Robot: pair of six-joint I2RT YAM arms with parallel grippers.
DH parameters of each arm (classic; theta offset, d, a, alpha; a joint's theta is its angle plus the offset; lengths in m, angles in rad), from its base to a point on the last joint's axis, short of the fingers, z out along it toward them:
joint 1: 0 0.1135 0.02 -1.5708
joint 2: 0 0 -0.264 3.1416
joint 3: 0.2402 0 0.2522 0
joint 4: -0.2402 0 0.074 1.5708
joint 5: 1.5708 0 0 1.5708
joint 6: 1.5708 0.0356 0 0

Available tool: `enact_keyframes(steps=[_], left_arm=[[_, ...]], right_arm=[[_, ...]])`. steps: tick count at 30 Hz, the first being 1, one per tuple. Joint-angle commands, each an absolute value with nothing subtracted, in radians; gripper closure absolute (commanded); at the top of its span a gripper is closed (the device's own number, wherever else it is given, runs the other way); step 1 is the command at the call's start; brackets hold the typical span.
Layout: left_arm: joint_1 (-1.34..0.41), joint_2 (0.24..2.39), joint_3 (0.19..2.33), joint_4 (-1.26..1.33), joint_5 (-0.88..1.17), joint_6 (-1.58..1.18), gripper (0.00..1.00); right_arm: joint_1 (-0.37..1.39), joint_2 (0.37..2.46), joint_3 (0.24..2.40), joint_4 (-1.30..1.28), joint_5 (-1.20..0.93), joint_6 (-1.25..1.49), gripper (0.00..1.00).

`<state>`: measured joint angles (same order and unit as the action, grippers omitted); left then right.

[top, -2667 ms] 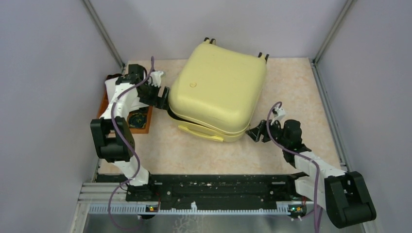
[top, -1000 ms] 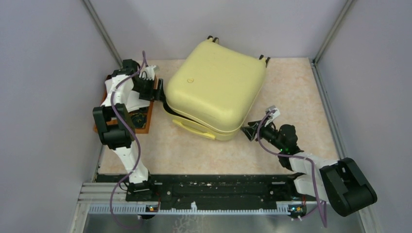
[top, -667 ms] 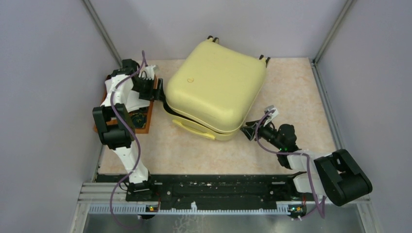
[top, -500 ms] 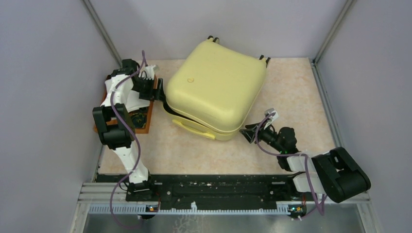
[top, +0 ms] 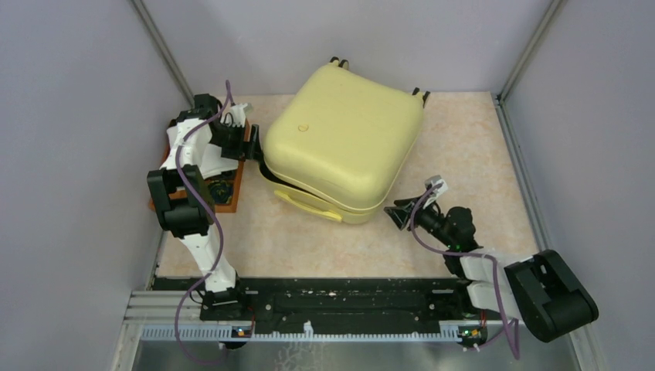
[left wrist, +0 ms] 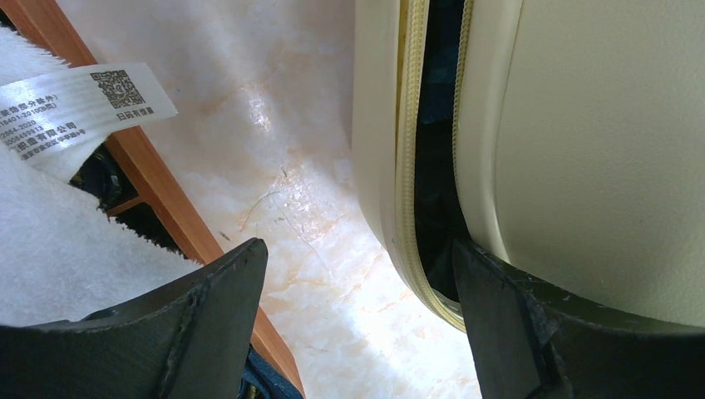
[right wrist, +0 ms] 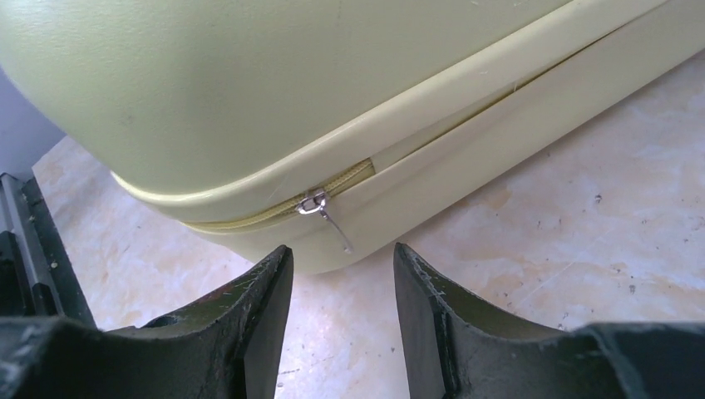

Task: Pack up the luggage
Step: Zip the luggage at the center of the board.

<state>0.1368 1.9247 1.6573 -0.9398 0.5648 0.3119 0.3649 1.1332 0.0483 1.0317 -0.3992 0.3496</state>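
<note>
The luggage (top: 344,143), a pale yellow hard-shell suitcase, lies flat with its lid lowered. On its left side the two halves stand apart, showing the zipper band and black lining (left wrist: 436,166). My left gripper (top: 249,147) (left wrist: 357,253) is open beside that gap, one finger (left wrist: 507,324) at the gap's edge, and holds nothing. My right gripper (top: 398,213) (right wrist: 341,249) is open low at the near right corner. The silver zipper pull (right wrist: 320,204) hangs just ahead of its fingertips, untouched.
A wooden tray (top: 234,188) with dark items sits at the left edge, and the left arm reaches over it. White fleecy fabric (left wrist: 50,249) with a printed label (left wrist: 79,104) fills the left of the left wrist view. Side walls and a black rail (top: 347,297) border the table.
The suitcase shifted a little to the left early on and the left gripper drew back with it. Over the last second the right gripper slid slightly back from the corner; the left stayed still.
</note>
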Motion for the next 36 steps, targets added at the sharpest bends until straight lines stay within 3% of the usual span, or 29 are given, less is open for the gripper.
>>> enact_keyframes(steps=[1,13,15,22,24,33,36], left_arm=[[0.117,1.880,1.710,-0.943,0.706,0.267,0.11],[0.117,1.874,1.712,-0.949,0.701,0.271,0.11],[0.117,1.876,1.712,-0.950,0.703,0.267,0.11],[0.117,1.879,1.705,-0.951,0.720,0.253,0.12],[0.117,1.876,1.694,-0.947,0.734,0.243,0.13],[0.116,1.873,1.645,-0.893,0.816,0.173,0.37],[0.115,1.866,1.623,-0.865,0.842,0.148,0.41]], right_arm=[[0.371,1.208,0.134,1.043,-0.432,0.300,0.52],[0.370,1.346,0.184,1.137,-0.501,0.291,0.55],[0.370,1.358,0.184,1.152,-0.518,0.293,0.61],[0.370,1.364,0.151,1.242,-0.559,0.360,0.97],[0.371,1.344,0.135,1.250,-0.564,0.380,1.00],[0.437,1.144,0.085,1.033,-0.514,0.370,1.00],[0.463,1.090,0.079,0.955,-0.492,0.372,1.00]])
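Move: From the right hand, the luggage's zip pull is about 3 cm to the left and 1 cm ahead, at fingertip height. The luggage's yellow handle is some 20 cm left and 3 cm ahead, also near that height. From the left hand, the luggage's left rim is about 2 cm right, 2 cm back and 2 cm below, while the zip pull is roughly 30 cm right and 14 cm back, slightly lower. Right hand eases about 3 cm left, pinches the zip pull and draws back slightly; left fingers part-close. ##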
